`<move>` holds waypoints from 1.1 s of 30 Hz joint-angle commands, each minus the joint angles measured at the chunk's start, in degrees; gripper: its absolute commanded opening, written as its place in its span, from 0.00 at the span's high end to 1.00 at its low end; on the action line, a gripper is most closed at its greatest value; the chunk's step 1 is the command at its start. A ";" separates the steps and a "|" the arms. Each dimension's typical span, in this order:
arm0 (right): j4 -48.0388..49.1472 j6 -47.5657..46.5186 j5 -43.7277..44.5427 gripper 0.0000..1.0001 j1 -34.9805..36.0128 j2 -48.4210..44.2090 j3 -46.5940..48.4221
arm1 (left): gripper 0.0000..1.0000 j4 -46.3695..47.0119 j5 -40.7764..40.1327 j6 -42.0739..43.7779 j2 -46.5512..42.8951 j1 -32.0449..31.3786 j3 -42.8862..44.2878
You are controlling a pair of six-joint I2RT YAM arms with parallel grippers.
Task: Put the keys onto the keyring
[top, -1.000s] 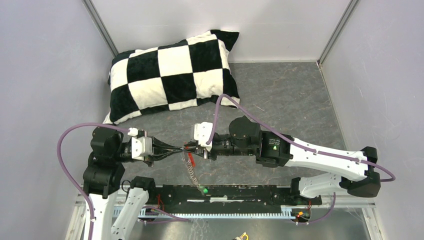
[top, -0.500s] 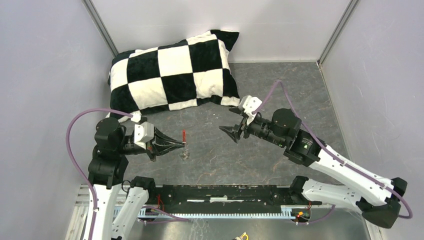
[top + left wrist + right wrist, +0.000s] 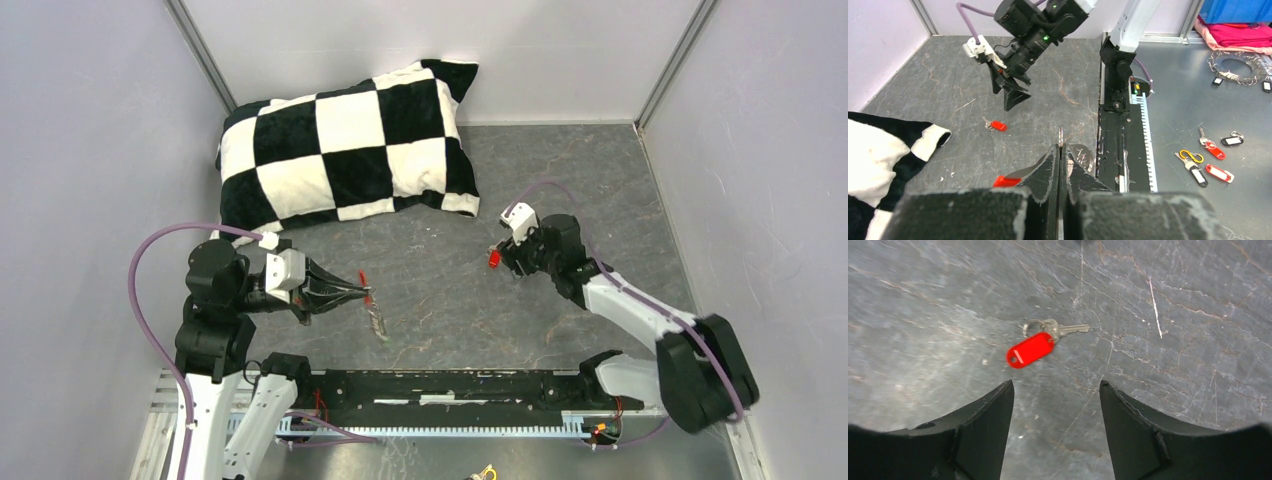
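My left gripper (image 3: 366,294) is shut on the keyring (image 3: 378,322), whose silvery chain hangs from the fingertips clear of the floor. In the left wrist view a thin metal ring (image 3: 1061,135) pokes out between the shut jaws, and the red fob (image 3: 1007,181) shows below the left finger. A red-headed key (image 3: 1030,350) with a small silver blade lies flat on the grey floor. My right gripper (image 3: 1055,385) hovers just above it, pointing down and open, nothing between its fingers. From above, that key (image 3: 492,258) shows at the right gripper (image 3: 506,264).
A black-and-white checkered pillow (image 3: 345,150) lies at the back left. A black rail (image 3: 450,385) runs along the near edge. Walls close in both sides. Beyond the rail, several tagged keys (image 3: 1215,150) lie on a metal surface.
The right gripper opened, drew away from the left gripper to the right and came down over the red-headed key. The left gripper stayed shut on the keyring and hardly moved.
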 commanded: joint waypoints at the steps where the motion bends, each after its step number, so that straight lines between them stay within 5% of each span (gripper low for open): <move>1: 7.70 -11.14 -12.48 0.31 -6.38 9.35 4.49 | 0.98 2.88 1.90 -1.86 -0.42 0.24 -0.34; 9: -1.95 -19.96 -34.19 0.36 -15.27 25.35 22.45 | 0.98 2.35 1.68 -1.19 0.46 -0.08 0.60; 33: -9.94 -18.71 -37.87 0.53 -15.12 35.72 25.98 | 0.98 -1.76 0.23 2.29 0.35 -0.21 2.36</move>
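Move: The key with the red tag lies on the table some 5 cm ahead of the right hand, 4 cm to its left and 7 cm below. Beyond the key, the near corner of the checkered pillow is about 17 cm ahead of this hand and 11 cm left; a white mark on the table is 15 cm ahead and 2 cm right. From the left hand, the key lies roughly 25 cm ahead, 22 cm right and 32 cm below. Towards the red-tagged key on the table goes the right hand: first about 9 cm forward, dipping and coming back up, then some 3 cm back and 4 cm down, with a slight drift left. The wrist turns about 25 degrees counter-clockwise and tips down while the open fingers narrow to roughly half open, the tips ending close above the key; contact can't be seen. ##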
